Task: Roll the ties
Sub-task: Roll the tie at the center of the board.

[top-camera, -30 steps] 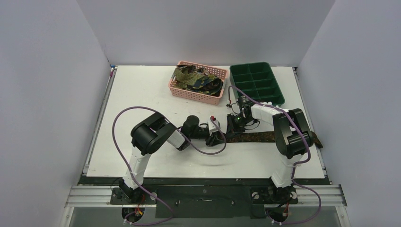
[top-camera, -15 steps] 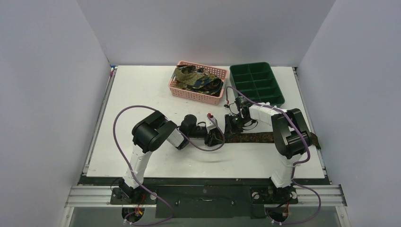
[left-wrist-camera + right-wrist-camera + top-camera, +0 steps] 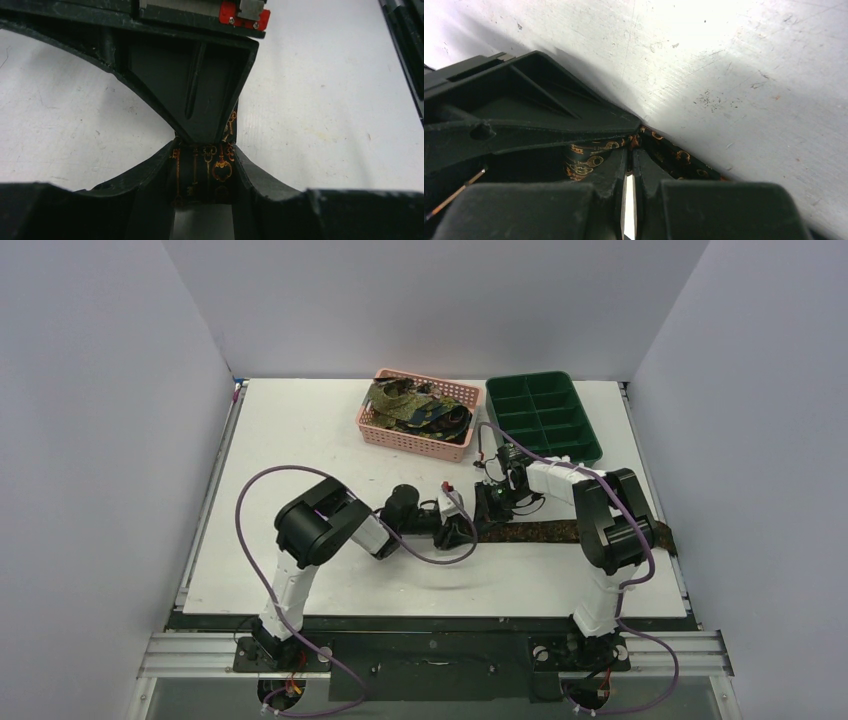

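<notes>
One dark tie with a gold key pattern (image 3: pixel 560 530) lies flat across the table's right half, with its left end wound into a small roll (image 3: pixel 220 167). My left gripper (image 3: pixel 460 532) (image 3: pixel 202 175) is shut on that roll, one finger pressing each side. My right gripper (image 3: pixel 492 510) (image 3: pixel 630 150) comes in from the opposite side, shut, its tips pinching the tie's fabric (image 3: pixel 674 157) at the roll. One right finger (image 3: pixel 200 90) fills the upper left wrist view. More ties (image 3: pixel 415 408) are heaped in the pink basket.
The pink mesh basket (image 3: pixel 410 441) stands at the back centre. Right of it is the dark green compartment tray (image 3: pixel 529 377). The tie's wide end reaches the table's right edge beside my right arm's elbow (image 3: pixel 615 530). Purple cables loop over both arms.
Both grippers have shifted slightly left at the roll, and the right wrist has turned a little. The tie's far right end has slid a little to the left.
</notes>
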Motion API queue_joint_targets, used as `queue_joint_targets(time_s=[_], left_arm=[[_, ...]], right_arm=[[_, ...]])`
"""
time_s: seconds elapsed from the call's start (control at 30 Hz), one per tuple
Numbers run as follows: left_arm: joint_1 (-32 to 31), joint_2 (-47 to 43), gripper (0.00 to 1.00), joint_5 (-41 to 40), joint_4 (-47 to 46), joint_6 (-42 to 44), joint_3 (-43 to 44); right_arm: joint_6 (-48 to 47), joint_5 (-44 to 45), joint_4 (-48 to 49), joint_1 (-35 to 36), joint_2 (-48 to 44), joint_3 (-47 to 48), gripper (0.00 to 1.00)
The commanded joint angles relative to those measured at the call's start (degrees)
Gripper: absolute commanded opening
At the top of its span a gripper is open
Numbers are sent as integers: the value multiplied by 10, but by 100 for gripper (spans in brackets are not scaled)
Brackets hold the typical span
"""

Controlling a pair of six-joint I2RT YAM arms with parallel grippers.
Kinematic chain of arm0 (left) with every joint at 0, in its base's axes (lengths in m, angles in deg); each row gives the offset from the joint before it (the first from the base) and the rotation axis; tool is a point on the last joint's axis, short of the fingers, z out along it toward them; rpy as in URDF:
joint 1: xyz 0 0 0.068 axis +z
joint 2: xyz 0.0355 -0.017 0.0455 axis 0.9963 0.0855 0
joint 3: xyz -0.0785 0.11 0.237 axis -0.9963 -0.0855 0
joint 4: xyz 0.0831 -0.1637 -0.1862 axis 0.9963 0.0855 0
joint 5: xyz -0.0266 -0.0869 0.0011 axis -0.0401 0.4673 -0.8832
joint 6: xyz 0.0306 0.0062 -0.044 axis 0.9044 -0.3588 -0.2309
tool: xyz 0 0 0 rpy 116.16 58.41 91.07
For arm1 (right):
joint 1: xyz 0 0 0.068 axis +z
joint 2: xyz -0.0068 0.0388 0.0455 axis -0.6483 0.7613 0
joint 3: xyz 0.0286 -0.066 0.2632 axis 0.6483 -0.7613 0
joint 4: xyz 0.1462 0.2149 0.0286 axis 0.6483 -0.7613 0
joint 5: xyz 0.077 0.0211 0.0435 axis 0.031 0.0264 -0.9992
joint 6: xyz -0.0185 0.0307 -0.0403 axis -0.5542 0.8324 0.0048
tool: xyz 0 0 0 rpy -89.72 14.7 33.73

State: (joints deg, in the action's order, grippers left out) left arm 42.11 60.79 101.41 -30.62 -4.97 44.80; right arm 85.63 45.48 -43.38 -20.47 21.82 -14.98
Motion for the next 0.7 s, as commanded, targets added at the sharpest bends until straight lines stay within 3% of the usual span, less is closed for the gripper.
queue_joint_targets(time_s=[0.0, 0.1, 0.27, 0.5, 0.67], left_arm=[[-18, -22, 16, -115, 358, 123, 47], [-18, -22, 13, -140, 535, 177, 95], [-13, -6, 10, -149, 699, 245, 152], [-13, 4, 10, -138, 767, 251, 186], [-17, 1, 10, -140, 785, 258, 183]], right_arm=[[-21, 58, 20, 12, 16, -22, 0], [-28, 25, 6, -2, -5, -11, 10], [-43, -37, -35, -40, -32, 5, 25], [-31, -69, -42, -63, -100, -19, 32], [34, -92, 22, -59, -109, -35, 34]])
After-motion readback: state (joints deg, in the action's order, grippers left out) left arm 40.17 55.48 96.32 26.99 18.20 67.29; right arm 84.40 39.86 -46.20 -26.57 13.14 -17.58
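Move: The tie roll sits between the left hand's fingers, at its hand point; from the right hand, shut on the tie beside it, the roll lies about 3 cm left and 2 cm back. The flat tail's middle is some 19 cm right and 2 cm back of the right hand, 3 cm lower. From that hand the green tray is about 26 cm ahead and 16 cm right, the pink basket about 26 cm ahead and 13 cm left. Right fingers release the tie and lift about 4 cm; left keeps the roll, easing forward, tipping down 25 degrees. ##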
